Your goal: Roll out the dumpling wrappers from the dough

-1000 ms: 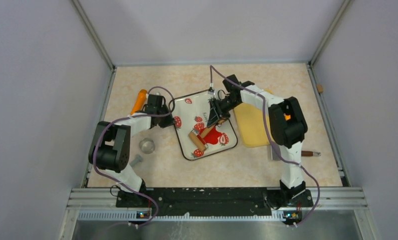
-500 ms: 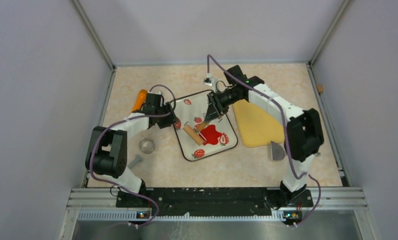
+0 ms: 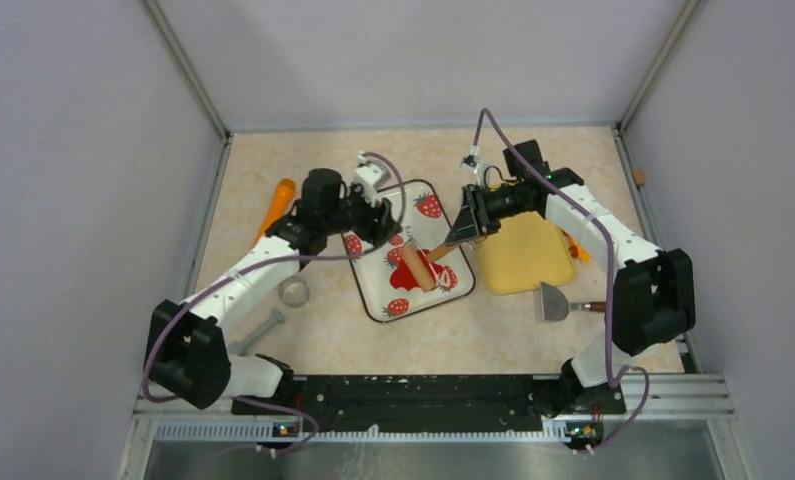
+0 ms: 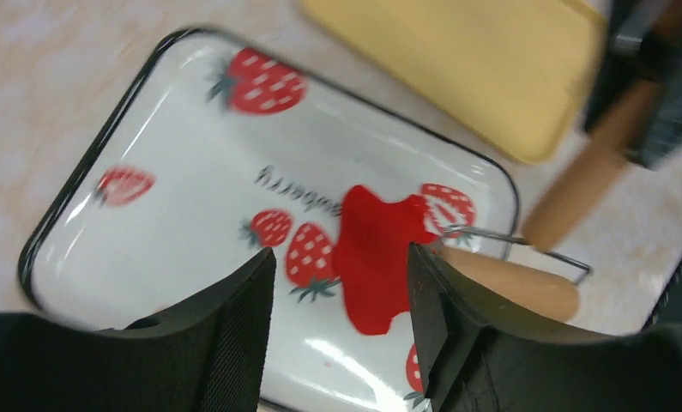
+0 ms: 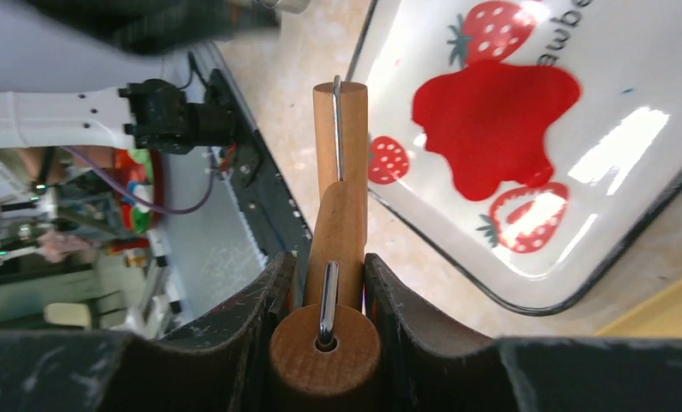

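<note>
The dough [image 3: 401,277] is a flattened, ragged red blob on the strawberry-print tray [image 3: 371,290]. It also shows in the left wrist view [image 4: 374,257] and the right wrist view [image 5: 491,116]. My right gripper [image 3: 467,226] [image 5: 328,266] is shut on the handle of the wooden rolling pin [image 3: 419,268], whose roller lies on the dough's right part. My left gripper [image 3: 380,221] [image 4: 341,279] is open and empty, hovering over the tray just above the dough. No neat round wrappers are in view.
A yellow board [image 3: 521,255] lies right of the tray, with a metal scraper [image 3: 553,301] in front of it. An orange tool [image 3: 277,202], a small metal cup [image 3: 293,291] and a bolt [image 3: 267,322] lie left of the tray.
My left arm has swung right, from the tray's left edge to above its far part. My right arm has pulled right, dragging the roller rightwards across the dough.
</note>
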Controlling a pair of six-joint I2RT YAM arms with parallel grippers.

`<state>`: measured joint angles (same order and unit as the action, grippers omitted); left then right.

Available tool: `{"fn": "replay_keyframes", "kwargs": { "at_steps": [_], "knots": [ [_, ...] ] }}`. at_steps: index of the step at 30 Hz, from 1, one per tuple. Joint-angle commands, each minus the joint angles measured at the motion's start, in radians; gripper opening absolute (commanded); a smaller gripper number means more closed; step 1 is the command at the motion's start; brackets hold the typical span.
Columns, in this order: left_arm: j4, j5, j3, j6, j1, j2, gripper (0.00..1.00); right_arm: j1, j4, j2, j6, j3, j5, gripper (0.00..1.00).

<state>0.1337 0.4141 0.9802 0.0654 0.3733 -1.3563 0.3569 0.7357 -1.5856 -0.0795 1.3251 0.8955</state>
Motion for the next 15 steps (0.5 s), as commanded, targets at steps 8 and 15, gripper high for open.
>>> {"fn": "replay_keyframes", "kwargs": {
  "at_steps": [8,15],
  "knots": [
    [-0.048,0.186,0.077,-0.574,0.333,-0.047,0.59,-0.044,-0.336,0.015,-0.373,-0.112,0.301,0.0],
    [-0.077,0.14,0.075,-0.594,0.352,-0.1,0.24,-0.056,-0.339,0.042,-0.378,-0.141,0.296,0.0]
  ]
}}
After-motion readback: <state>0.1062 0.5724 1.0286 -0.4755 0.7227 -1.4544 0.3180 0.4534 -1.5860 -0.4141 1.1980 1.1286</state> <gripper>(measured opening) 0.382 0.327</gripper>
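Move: The rolling pin's handle, held up by the right hand, is about 13 cm to the left hand's right, 8 cm back and 3 cm lower; the spot to grasp is roughly 5 cm left of the right hand, level with it fore and aft, and 4 cm below. From the left hand, the pin's wide roller is 8 cm right, 8 cm back and 6 cm down, and the dough 11 cm right, 4 cm back and 17 cm down. The left hand closes its fingers about the rolling pin's handle, between the right gripper and the wide roller, after a quick swing of some 15 cm to the right and back. It turns about 40 degrees clockwise on the way, rises slightly, then sinks a little as the open fingers narrow. The right hand keeps its grip, lifting 1.5 cm and tipping its fingers upward. ##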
